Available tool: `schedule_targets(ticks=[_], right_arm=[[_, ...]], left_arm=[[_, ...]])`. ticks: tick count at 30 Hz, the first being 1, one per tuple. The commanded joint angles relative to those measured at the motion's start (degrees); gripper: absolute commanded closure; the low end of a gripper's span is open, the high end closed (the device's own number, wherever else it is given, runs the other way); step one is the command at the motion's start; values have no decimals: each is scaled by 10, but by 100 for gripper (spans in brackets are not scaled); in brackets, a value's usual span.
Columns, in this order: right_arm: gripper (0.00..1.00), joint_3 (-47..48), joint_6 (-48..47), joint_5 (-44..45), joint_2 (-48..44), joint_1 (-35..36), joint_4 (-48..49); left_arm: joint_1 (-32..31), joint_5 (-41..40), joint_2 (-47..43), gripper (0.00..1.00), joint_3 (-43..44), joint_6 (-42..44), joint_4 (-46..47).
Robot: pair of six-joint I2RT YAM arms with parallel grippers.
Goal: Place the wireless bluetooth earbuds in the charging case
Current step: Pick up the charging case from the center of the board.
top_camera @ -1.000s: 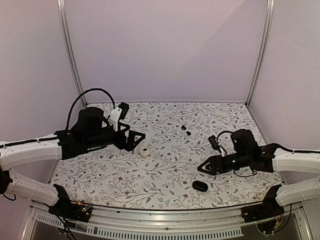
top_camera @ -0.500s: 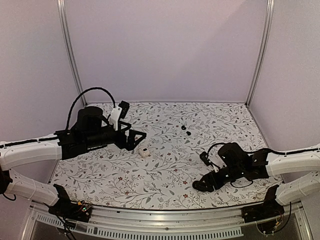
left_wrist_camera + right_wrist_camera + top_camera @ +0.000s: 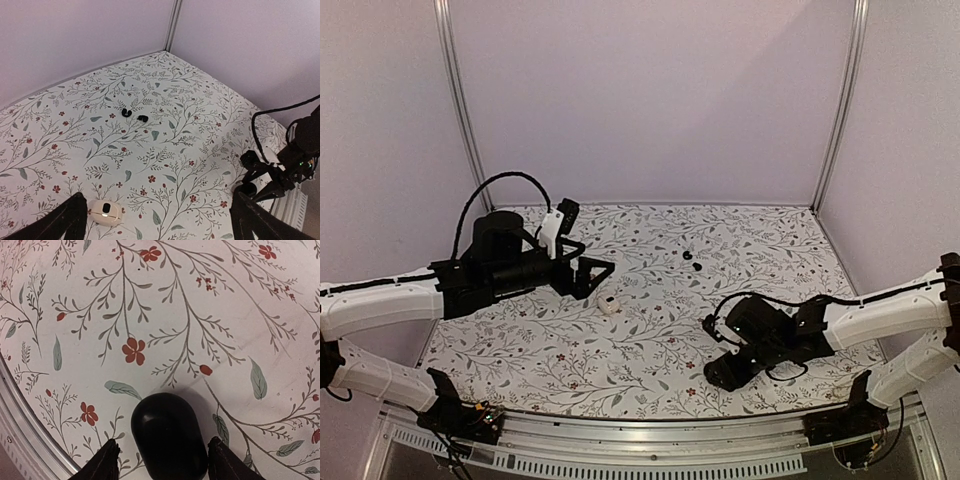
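Two tiny black earbuds lie side by side on the floral table, mid-back; the left wrist view shows them too. The black oval charging case lies shut near the front edge. My right gripper is low over it, open, one fingertip on each side of the case, a thin gap showing on the left. From above, that gripper hides most of the case. My left gripper hovers open and empty over the left middle of the table.
A small white case sits on the table just below the left gripper, also visible at the left finger. The metal rail of the table's front edge runs close to the black case. Purple walls enclose the back and sides.
My right arm swung forward and down toward the front edge, onto the black case, and its jaws narrowed a little around it. The left arm has barely moved.
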Motion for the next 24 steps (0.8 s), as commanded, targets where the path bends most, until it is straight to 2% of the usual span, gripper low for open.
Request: schedule_targets(ticks=[1,9,15,20,24], right_arm=[[43,32,-18,59,37,28,-34],[48,49,-23,75,74,57,-44],[64,72,-40,103,87,61,-41],[69,77,-87,122,34,61,32],[74,93,-146,142,13,61,82]], left_arm=[[7,8,4,0,1,9,22],[6,4,1,0,-1,9,22],[8,-5,-1,0,-11,-9,21],[10,2,8,1,-5,-36,-5],[12,16,15,5,-1,-48,-24]])
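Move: The black charging case lies almost under the right gripper, between its open fingers, about 1 cm to the left and 2 cm below the hand point. From the right hand the two black earbuds lie some 34 cm ahead and 4 cm left, and the white box roughly 20 cm ahead and 27 cm left. From the left hand, the charging case is about 11 cm back, 24 cm right and 22 cm below. Ease the right gripper down about 1 cm and a little to the left so the fingers straddle the black charging case, and close them until both pads pinch its sides. Keeping that grip, lift some 3 cm while drifting left and slightly forward, letting the fingertips swing about 15 degrees forward. ##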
